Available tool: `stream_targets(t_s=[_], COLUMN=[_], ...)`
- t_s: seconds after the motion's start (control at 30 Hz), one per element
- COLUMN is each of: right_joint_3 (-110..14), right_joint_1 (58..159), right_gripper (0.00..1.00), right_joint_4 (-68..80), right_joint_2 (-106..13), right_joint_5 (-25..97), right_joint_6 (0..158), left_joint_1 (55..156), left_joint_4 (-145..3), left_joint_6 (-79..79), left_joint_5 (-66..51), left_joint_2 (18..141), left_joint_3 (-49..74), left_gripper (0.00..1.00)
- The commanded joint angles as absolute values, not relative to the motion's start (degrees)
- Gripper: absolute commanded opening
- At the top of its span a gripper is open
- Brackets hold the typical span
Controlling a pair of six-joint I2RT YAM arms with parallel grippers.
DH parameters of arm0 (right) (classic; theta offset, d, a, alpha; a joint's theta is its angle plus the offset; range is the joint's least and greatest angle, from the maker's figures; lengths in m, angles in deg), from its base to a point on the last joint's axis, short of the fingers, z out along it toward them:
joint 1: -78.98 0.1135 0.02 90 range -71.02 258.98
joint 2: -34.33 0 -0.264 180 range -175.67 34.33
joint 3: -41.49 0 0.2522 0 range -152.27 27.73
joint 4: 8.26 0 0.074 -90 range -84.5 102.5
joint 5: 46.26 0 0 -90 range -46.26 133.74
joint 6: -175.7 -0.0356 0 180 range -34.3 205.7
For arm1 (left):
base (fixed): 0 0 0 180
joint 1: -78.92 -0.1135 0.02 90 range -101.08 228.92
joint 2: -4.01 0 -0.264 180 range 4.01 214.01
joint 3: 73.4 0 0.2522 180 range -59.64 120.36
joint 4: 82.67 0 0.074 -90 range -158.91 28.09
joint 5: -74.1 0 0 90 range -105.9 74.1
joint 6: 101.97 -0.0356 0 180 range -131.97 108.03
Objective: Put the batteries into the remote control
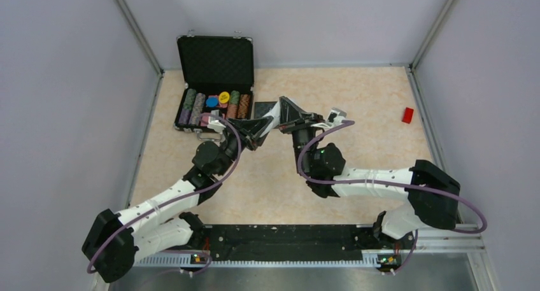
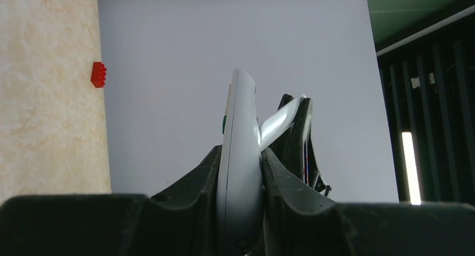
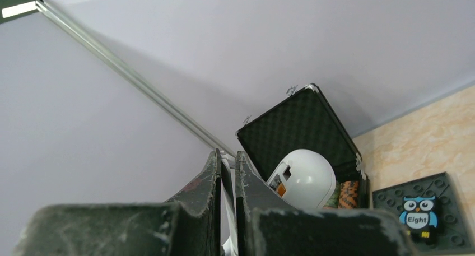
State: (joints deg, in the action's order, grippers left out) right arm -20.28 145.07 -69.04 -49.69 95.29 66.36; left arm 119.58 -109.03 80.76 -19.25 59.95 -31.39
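Note:
The remote control (image 2: 240,133), a slim white bar, stands edge-on between the jaws of my left gripper (image 2: 241,152), which is shut on it. Seen from above, the remote (image 1: 273,115) hangs over the table where both grippers meet, my left gripper (image 1: 266,123) below it and my right gripper (image 1: 284,107) beside it. My right gripper (image 3: 227,158) is shut on a thin white cover strip (image 3: 228,205), which also shows as a white strip (image 2: 277,124) next to the remote. The remote's rounded end (image 3: 308,177) has an opening with a small orange piece (image 3: 280,189) inside. No other battery is in view.
An open black case (image 1: 215,81) with rows of poker chips stands at the back left. A dark owl tile (image 1: 264,106) lies next to it, under the grippers. A small red block (image 1: 407,115) lies at the right, near the wall. Walls close in three sides.

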Motion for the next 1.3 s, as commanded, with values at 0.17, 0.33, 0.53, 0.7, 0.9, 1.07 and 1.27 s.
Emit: stream_targets(t_s=[0.17,0.33,0.53,0.7,0.9,1.07,1.27], right_joint_3=[-20.3,-21.3,-21.0,-20.4,-20.6,-20.9,-22.3], right_joint_1=[148.1,148.5,148.8,148.8,148.8,148.9,148.8], right_gripper=[0.06,0.08,0.12,0.17,0.2,0.23,0.34], right_joint_4=[-53.8,-50.4,-49.6,-50.4,-50.8,-49.0,-43.8], right_joint_2=[-47.1,-47.2,-46.5,-46.0,-45.1,-43.8,-41.9], right_joint_5=[96.3,97.1,98.4,97.0,97.3,98.9,100.0], right_joint_6=[54.7,52.6,56.1,61.4,64.9,64.7,63.6], left_joint_1=[119.9,120.0,120.0,120.0,120.0,120.0,120.0], left_joint_4=[-128.4,-129.2,-127.7,-125.9,-122.6,-120.8,-118.6], left_joint_6=[79.7,80.0,80.0,80.3,80.6,80.7,80.9], left_joint_5=[-14.4,-13.6,-14.9,-15.2,-15.3,-17.6,-17.4], left_joint_2=[62.0,62.5,61.1,60.2,58.8,57.5,57.2], left_joint_3=[-28.5,-28.2,-29.0,-28.9,-29.1,-29.7,-29.5], left_gripper=[0.0,0.0,0.0,0.0,0.0,0.0,0.0])
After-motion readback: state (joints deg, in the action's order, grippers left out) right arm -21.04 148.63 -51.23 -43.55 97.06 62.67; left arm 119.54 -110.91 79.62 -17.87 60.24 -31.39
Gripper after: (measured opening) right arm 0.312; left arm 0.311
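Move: The right hand pinches the battery cover, with the remote's open battery bay about 3 cm below it, level in reach and 1 cm to its left. The owl board lies some 20 cm ahead, 5 cm left and 33 cm below; the chip case is about 23 cm ahead and 27 cm left, equally low. The left hand still grips the remote, whose bay lies about 5 cm ahead, 4 cm right and 2 cm above it. Right fingers open off the battery cover, the hand easing right, then about 3 cm left and back. ##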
